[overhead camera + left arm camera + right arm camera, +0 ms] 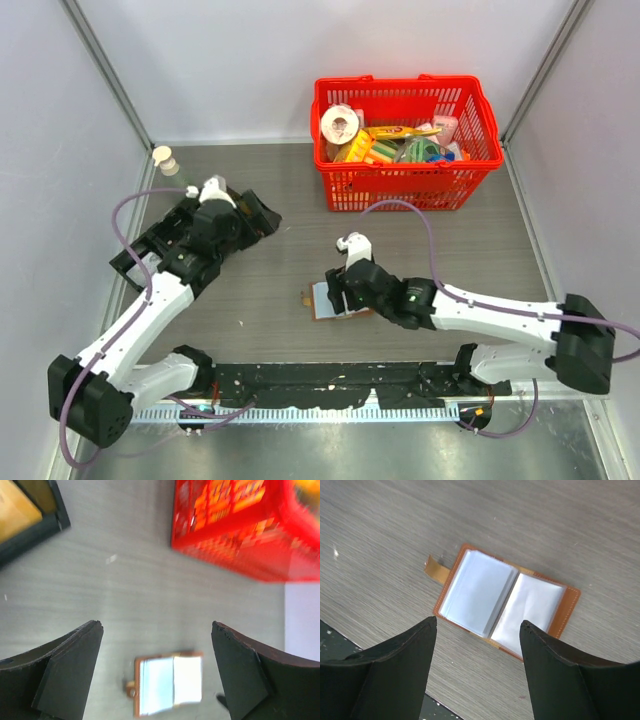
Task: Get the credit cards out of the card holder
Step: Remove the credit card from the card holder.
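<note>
The card holder [502, 602] lies open on the table, brown leather with pale clear sleeves and its tab at the left. I cannot make out credit cards in the sleeves. My right gripper [478, 625] hovers open some way above the card holder, nothing between the fingers. From above, the right gripper [340, 290] covers most of the card holder [320, 303]. My left gripper [156, 630] is open and empty, well above the table, with the card holder [167, 682] far below it. In the top view the left gripper [263, 217] sits at the back left.
A black tray [37, 522] [130, 262] holding a flat yellow piece sits at the back left, under the left arm. A red basket [405, 85] full of items stands at the back right. A small bottle [166, 160] stands by the left wall.
</note>
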### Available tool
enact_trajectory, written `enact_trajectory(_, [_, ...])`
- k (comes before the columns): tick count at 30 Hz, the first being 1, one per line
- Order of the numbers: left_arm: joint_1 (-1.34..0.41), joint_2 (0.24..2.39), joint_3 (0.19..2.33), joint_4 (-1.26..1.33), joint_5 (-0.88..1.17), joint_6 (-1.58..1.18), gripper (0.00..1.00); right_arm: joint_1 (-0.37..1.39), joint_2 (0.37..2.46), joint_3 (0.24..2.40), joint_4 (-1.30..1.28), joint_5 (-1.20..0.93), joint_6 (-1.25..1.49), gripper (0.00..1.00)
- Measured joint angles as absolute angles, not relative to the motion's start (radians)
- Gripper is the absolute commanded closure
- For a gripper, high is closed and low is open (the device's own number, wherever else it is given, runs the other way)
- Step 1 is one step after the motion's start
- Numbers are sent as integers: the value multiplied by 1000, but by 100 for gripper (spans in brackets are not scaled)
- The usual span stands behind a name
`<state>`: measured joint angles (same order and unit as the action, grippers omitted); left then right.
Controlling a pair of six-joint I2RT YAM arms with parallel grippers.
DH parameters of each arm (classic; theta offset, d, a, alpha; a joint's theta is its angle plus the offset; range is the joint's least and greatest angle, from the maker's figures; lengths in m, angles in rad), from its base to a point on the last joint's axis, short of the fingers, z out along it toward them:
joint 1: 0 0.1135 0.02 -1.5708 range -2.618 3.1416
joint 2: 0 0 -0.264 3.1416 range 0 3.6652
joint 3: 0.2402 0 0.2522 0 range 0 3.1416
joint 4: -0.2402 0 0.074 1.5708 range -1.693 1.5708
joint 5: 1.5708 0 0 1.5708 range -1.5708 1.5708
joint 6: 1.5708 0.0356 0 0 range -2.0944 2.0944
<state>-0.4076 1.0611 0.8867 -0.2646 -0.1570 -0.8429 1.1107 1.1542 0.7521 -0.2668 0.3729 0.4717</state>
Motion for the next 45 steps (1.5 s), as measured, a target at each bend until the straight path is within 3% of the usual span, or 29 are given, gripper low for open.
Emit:
enact_trajectory(16, [-673,1031,519,-296,24,-891,7,1149,1505,838,-240,347,467,24])
enact_trajectory(22, [-692,1119,514,-216,29,-913,18,1157,1565,856,-241,371,465,27])
enact_trajectory(31, [-710,1251,524,-150,43,-915,27,1156,1571,855,-241,389,459,31])
enact_trajectory(38, [-732,1296,535,-122,46,-918,50,1156,1573,854,-237,380,458,31])
enact_trajectory(45, [-734,1338,538,-109,43,-921,83,1156,1601,843,-219,379,459,34])
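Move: The card holder lies open and flat. Its strap is about 13 cm back, 9 cm right and 21 cm below the left gripper; the black tray is about 18 cm left of that gripper, nearly level fore and aft and 20 cm lower. From the right gripper, the left card page lies 1 cm ahead, 4 cm left and 12 cm down; at that same depth and 1 cm ahead, the strap is 9 cm left and the right card page 3 cm right. Bring the left gripper down about 20 cm, back 13 cm and to the right, pitching its tips down and swinging them clockwise some 25 degrees each; do the backward sweep first, then settle lower and close the wide-open fingers on the strap's end. Meanwhile lower the right gripper about 10 cm, drifting slightly left, to just over the left card page, rolling its left side down with fingers kept open. ##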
